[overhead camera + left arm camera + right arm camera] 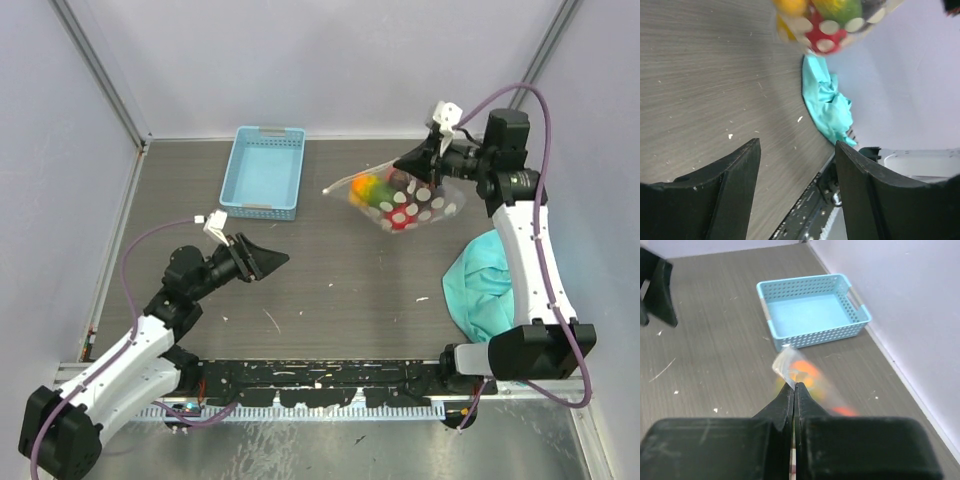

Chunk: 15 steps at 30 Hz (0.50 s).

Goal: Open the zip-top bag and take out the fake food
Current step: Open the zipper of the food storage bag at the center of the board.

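The zip-top bag (425, 205), clear with white dots, hangs tilted above the table at the back right. My right gripper (401, 165) is shut on its upper edge. The fake food (378, 190), orange, yellow, green and red pieces, sits bunched in the bag's lower left part. In the right wrist view the shut gripper (795, 385) pinches the plastic, with the bag (790, 362) and blurred orange pieces beyond it. My left gripper (275, 258) stands open and empty low over the table, well left of the bag. In the left wrist view, its gripper (797, 170) points toward the bag (832, 22).
A light blue basket (245, 165) stands at the back, left of the bag, and appears in the right wrist view as the basket (847, 287). A teal cloth (485, 285) lies crumpled at the right beside the right arm. Walls close the table on three sides.
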Available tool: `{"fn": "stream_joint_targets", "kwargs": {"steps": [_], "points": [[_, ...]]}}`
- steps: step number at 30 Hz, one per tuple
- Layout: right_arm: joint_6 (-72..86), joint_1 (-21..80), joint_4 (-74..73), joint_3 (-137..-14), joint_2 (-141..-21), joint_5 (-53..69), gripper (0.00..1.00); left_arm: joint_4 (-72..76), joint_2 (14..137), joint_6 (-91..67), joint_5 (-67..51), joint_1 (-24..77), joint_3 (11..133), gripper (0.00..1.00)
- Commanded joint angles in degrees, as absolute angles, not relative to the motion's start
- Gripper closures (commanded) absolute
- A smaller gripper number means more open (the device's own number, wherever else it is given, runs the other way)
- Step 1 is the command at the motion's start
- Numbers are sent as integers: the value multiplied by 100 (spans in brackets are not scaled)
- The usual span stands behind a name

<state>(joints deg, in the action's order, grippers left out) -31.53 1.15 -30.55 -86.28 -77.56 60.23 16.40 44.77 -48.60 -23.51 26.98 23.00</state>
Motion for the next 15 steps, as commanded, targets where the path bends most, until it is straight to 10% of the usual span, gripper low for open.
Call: {"fn": "stream_joint_targets", "kwargs": {"steps": [1,15], "points": [[-3981,151,-3308,-7464,-7097,6960,99,2424,4230,-6053,-2149,2682,2068,39],[-8372,128,-6308,-4714,-6009,5328,97,3052,6067,-5946,-680,4579,2437,34]]}}
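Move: The right hand already grips one end of the bag's zip edge, high above the board; the bare middle spot for the bag lies about 10 cm back, 2 cm left and 27 cm below. From there the teal cloth is some 22 cm to the right and 2 cm nearer the base. From the left hand, empty and partly open, the zip edge's free end is roughly 8 cm ahead, 9 cm right and 8 cm higher; the blue basket is about 20 cm ahead, 2 cm left, 17 cm below. Right hand sweeps the gripped bag 23 cm down and 15 back; left hand eases 5 cm right, sinking. ##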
